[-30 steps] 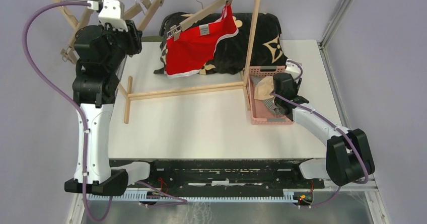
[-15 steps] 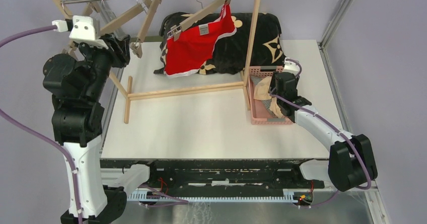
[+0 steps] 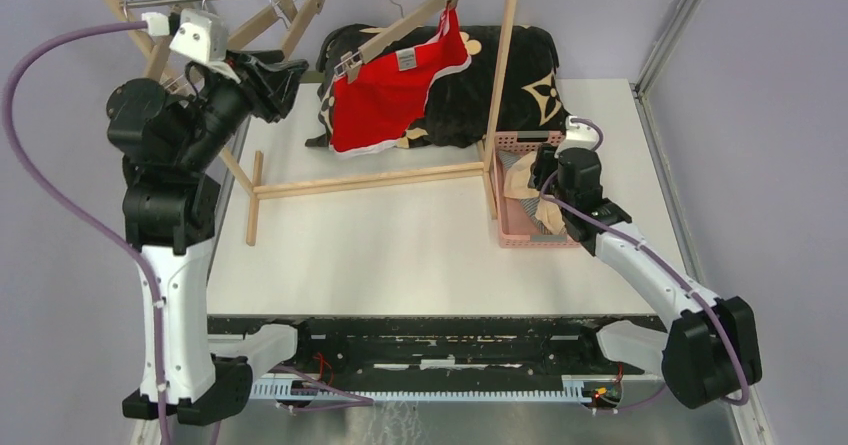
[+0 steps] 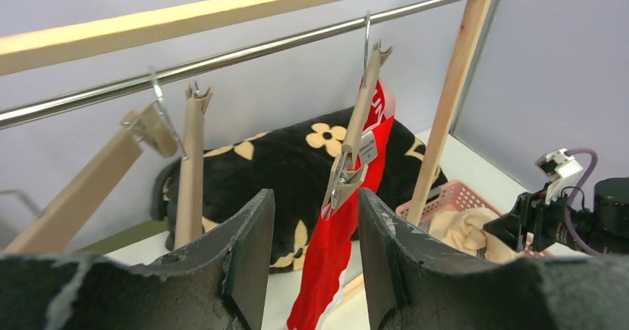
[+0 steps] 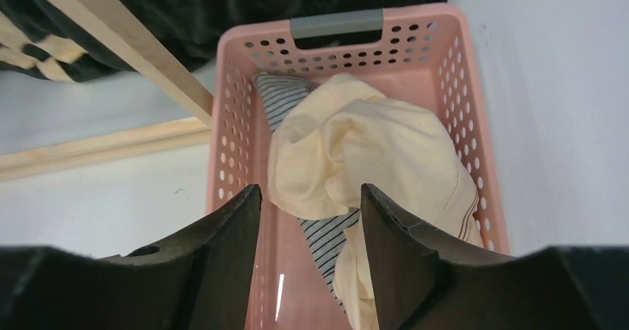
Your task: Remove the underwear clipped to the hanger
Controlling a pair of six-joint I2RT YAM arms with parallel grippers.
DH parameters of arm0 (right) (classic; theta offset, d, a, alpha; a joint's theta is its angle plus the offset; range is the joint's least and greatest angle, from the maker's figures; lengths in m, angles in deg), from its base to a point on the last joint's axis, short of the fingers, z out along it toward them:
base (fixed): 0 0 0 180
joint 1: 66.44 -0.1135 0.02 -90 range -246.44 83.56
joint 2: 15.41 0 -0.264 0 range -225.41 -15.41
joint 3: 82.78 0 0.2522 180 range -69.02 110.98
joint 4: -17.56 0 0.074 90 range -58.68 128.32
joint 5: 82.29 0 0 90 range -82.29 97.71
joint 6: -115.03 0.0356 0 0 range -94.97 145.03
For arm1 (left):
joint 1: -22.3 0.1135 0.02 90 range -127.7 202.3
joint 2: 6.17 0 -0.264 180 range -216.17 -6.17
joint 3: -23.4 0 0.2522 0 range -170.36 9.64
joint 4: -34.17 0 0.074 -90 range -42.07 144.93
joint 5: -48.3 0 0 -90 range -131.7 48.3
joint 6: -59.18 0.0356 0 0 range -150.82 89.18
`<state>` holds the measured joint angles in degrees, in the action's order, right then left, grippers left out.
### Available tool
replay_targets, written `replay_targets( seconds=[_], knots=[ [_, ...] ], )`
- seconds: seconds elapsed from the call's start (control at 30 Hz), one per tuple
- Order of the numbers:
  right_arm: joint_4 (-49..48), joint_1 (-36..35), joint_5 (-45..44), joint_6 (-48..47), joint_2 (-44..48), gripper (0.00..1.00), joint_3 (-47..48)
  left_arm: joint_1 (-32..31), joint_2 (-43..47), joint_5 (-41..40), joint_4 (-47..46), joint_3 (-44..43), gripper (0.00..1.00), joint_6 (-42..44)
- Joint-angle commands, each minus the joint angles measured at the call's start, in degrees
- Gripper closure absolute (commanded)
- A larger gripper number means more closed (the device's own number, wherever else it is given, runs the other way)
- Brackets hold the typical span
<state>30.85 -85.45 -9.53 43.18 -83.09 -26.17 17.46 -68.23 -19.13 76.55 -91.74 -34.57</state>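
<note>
Red underwear (image 3: 390,95) with white trim hangs clipped to a tilted wooden hanger (image 3: 405,23) on the rail. My left gripper (image 3: 296,71) is open and empty, a short way left of the garment, level with its lower clip (image 4: 343,185). In the left wrist view the red underwear (image 4: 345,233) shows between and beyond the fingers. My right gripper (image 5: 311,196) hovers open and empty over the pink basket (image 5: 337,26). Pale beige underwear (image 5: 371,144) lies there on top of striped underwear (image 5: 326,233).
A black cushion (image 3: 505,75) with tan flowers lies behind the rack. The wooden rack's right post (image 3: 505,60) stands next to the basket (image 3: 520,233), and its base bar (image 3: 370,180) crosses the table. At least three empty wooden hangers (image 3: 290,15) hang at the rail's left.
My left arm has swung right, bringing its gripper toward the red underwear's lower clip. My right gripper has drawn up and back from the basket, where the beige underwear stays.
</note>
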Motion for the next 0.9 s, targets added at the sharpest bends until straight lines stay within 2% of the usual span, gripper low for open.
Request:
replay_targets(
  seconds=[0.0,0.2,0.47,0.87],
  knots=[
    [-3.4,-0.1,3.1,-0.8,5.2,0.41,-1.1,-0.2,-5.1,6.3,-5.4,-3.0,0.5,-4.4],
    [-2.7,-0.5,4.3,-0.8,8.9,0.41,-1.5,-4.5,-14.2,0.4,-2.1,-12.9,0.49,-2.8],
    [-2.5,-1.0,4.3,-1.9,10.4,0.41,-2.1,-14.6,-22.8,-8.3,3.2,-23.4,0.49,2.8],
    [-3.2,-1.1,4.3,-2.7,12.0,0.42,-3.1,-19.6,-25.9,-16.9,5.6,-24.7,0.5,8.1]
  ],
)
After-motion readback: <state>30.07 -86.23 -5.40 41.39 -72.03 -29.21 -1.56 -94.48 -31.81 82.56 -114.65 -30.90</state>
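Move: The wooden hanger holding the red underwear is about 15 cm ahead of the left hand, 14 cm to its right and some 4 cm lower; the red underwear hangs about 13 cm below that hanger. The nearer empty hanger is roughly 12 cm straight ahead of the left hand, slightly lower. From the right hand, the red underwear's hanger is some 25 cm left, 6 cm ahead and 35 cm higher. Still open, the left hand goes 10 cm forward and right towards the underwear's hanger; the right rises 4 cm. ##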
